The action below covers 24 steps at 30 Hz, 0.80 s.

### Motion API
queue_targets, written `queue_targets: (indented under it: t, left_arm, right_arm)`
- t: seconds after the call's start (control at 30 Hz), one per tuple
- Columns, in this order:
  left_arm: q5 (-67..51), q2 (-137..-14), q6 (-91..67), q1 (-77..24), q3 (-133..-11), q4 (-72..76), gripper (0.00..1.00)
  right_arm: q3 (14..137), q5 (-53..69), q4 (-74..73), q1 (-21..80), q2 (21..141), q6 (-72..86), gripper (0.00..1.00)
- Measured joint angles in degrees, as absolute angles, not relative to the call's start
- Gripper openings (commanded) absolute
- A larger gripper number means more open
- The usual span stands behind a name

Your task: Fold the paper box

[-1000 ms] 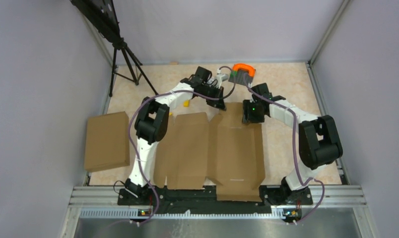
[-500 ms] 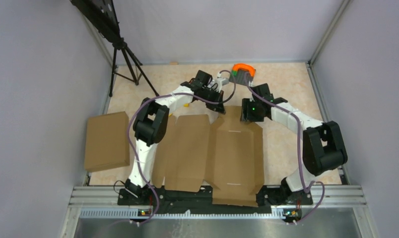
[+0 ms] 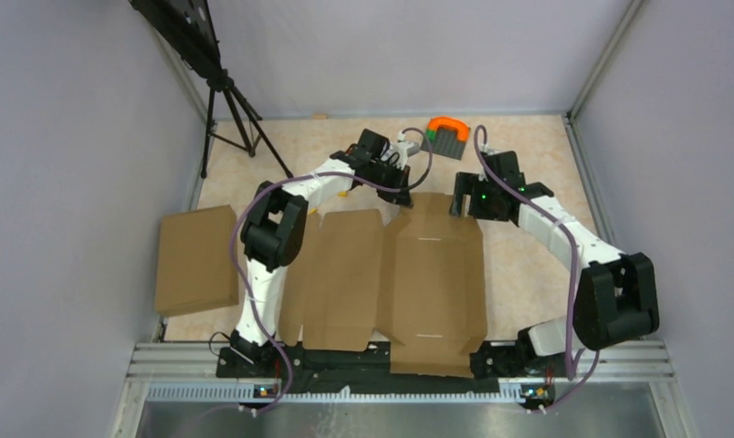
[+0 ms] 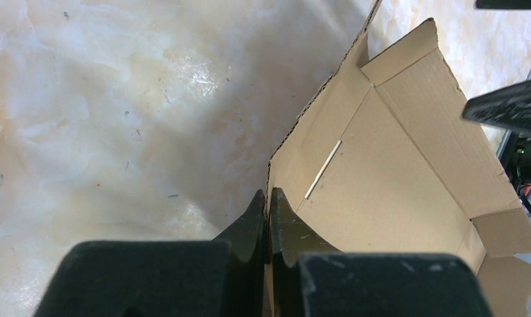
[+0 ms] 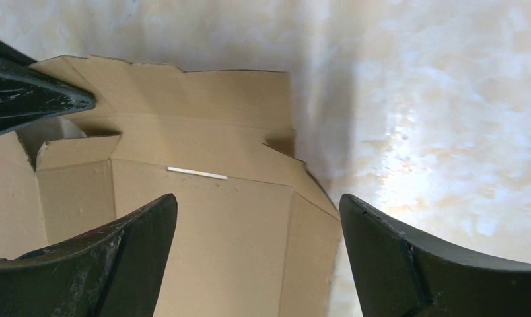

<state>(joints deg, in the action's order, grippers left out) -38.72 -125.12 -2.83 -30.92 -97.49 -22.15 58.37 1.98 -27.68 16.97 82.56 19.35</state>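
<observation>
The paper box (image 3: pixel 391 274) is a brown die-cut sheet lying open across the table's middle, with its far flap raised. My left gripper (image 3: pixel 403 195) is shut on the left edge of that far flap; in the left wrist view the cardboard edge (image 4: pixel 316 119) runs straight into the pinched gripper (image 4: pixel 268 198). My right gripper (image 3: pixel 461 203) stands open over the sheet's far right corner. In the right wrist view that gripper (image 5: pixel 258 205) hovers wide above the box (image 5: pixel 210 224), touching nothing.
A second brown box (image 3: pixel 196 260), closed, lies at the left. An orange and grey object (image 3: pixel 447 135) sits at the back behind the grippers. A black tripod (image 3: pixel 228 100) stands at the back left. Walls close in both sides.
The right gripper has opened and let go of the box's far flap, and its arm has risen a little. The left gripper has stayed shut on the flap.
</observation>
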Motion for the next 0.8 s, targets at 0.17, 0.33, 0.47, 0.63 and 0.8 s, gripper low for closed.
queue_targets:
  t: [0.17, 0.33, 0.47, 0.63, 0.8]
  left_arm:
    - [-37.91, -125.08, -2.79, -30.92, -97.01, -21.30, 0.00]
    - [-36.47, -124.97, -2.83, -30.89, -95.88, -19.86, 0.00]
    - [-36.16, -124.97, -2.94, -30.65, -95.88, -19.35, 0.00]
    - [-36.62, -124.95, -3.03, -30.41, -95.85, -18.70, 0.00]
    - [-37.71, -124.31, -3.05, -30.39, -95.13, -18.17, 0.00]
  right_arm:
    - [55.81, 0.21, -28.82, 14.37, 78.17, 20.23, 0.91]
    - [51.33, 0.82, -30.28, 13.96, 75.22, 21.96, 0.73]
    - [45.06, 3.31, -30.39, 13.96, 73.91, 23.16, 0.56]
    - [42.11, 5.82, -31.05, 13.96, 73.82, 24.08, 0.42]
    - [42.13, 7.27, -30.68, 14.68, 73.82, 23.33, 0.38]
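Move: The right hand, open and empty, has the spot on the box's right side wall it goes for about 10 cm back, 2 cm right and 7 cm below; the far end flap is some 4 cm left, 1 cm ahead and 5 cm lower. The flap corner in the left hand's shut fingers is about 11 cm left of the right hand, 1 cm ahead. From the left hand, that wall spot is roughly 11 cm back, 14 cm right. Right hand swings right, then back about 9 cm and down 6, fingers closing partway astride the right side wall. ##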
